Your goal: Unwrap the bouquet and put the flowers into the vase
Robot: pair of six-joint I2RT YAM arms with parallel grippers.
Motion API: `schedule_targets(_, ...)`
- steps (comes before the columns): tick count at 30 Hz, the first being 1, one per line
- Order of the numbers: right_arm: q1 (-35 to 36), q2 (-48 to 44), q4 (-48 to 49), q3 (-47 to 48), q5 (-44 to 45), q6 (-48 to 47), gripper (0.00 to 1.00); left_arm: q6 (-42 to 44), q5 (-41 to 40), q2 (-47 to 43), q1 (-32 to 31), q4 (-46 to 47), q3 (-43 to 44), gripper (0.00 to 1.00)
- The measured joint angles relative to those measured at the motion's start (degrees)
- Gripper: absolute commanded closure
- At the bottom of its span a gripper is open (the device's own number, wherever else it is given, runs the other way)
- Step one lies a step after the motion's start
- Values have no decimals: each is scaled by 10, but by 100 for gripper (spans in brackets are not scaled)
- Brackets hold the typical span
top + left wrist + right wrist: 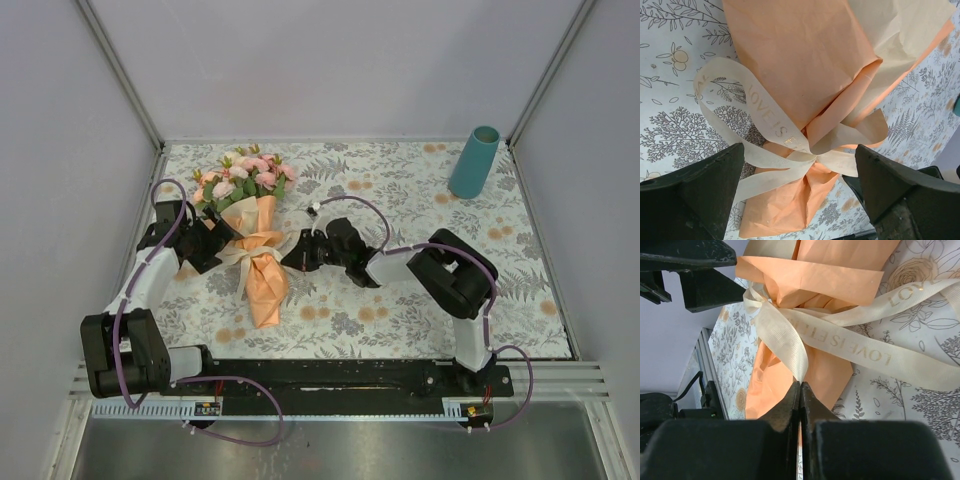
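Observation:
The bouquet lies on the tablecloth left of centre, its pink, peach and cream flowers pointing to the far side. Tan-orange paper wraps it, tied at the waist with a cream ribbon printed with gold letters. My left gripper stands open at the bouquet's left side, with the ribbon knot between its wide jaws. My right gripper is shut on a ribbon tail, just right of the wrapped waist. The teal vase stands upright at the far right.
A floral-patterned tablecloth covers the table. Grey walls with metal corner posts close in the left, back and right. The arm bases sit on a black rail at the near edge.

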Motion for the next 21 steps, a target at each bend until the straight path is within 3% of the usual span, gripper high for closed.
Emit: schedule_targets(21,37,-51,64,0,-34,109,100,2,49,84,0,11,35,25)
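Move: The ribbon's knot, with its bow still tied, lies about 6 cm left of the right hand, 4 cm ahead and 4 cm below; the shut fingers hold one ribbon end. From the open left hand the knot is some 3 cm ahead, 4 cm right and 6 cm below. The flower heads sit about 15 cm farther out than the knot, and the paper's lower end roughly 6 cm back and 4 cm left of the right hand. The ribbon end stays pinched in the right fingers as that hand draws it back and left some 4 cm, almost level, then mostly up about 7 cm, away from the knot, fingertips tipping upward. Meanwhile the left hand eases down, then forward, about 1.5 cm each way and a little to the right, towards the knot, its wide fingers partly closing; no grip on the paper or ribbon shows. ##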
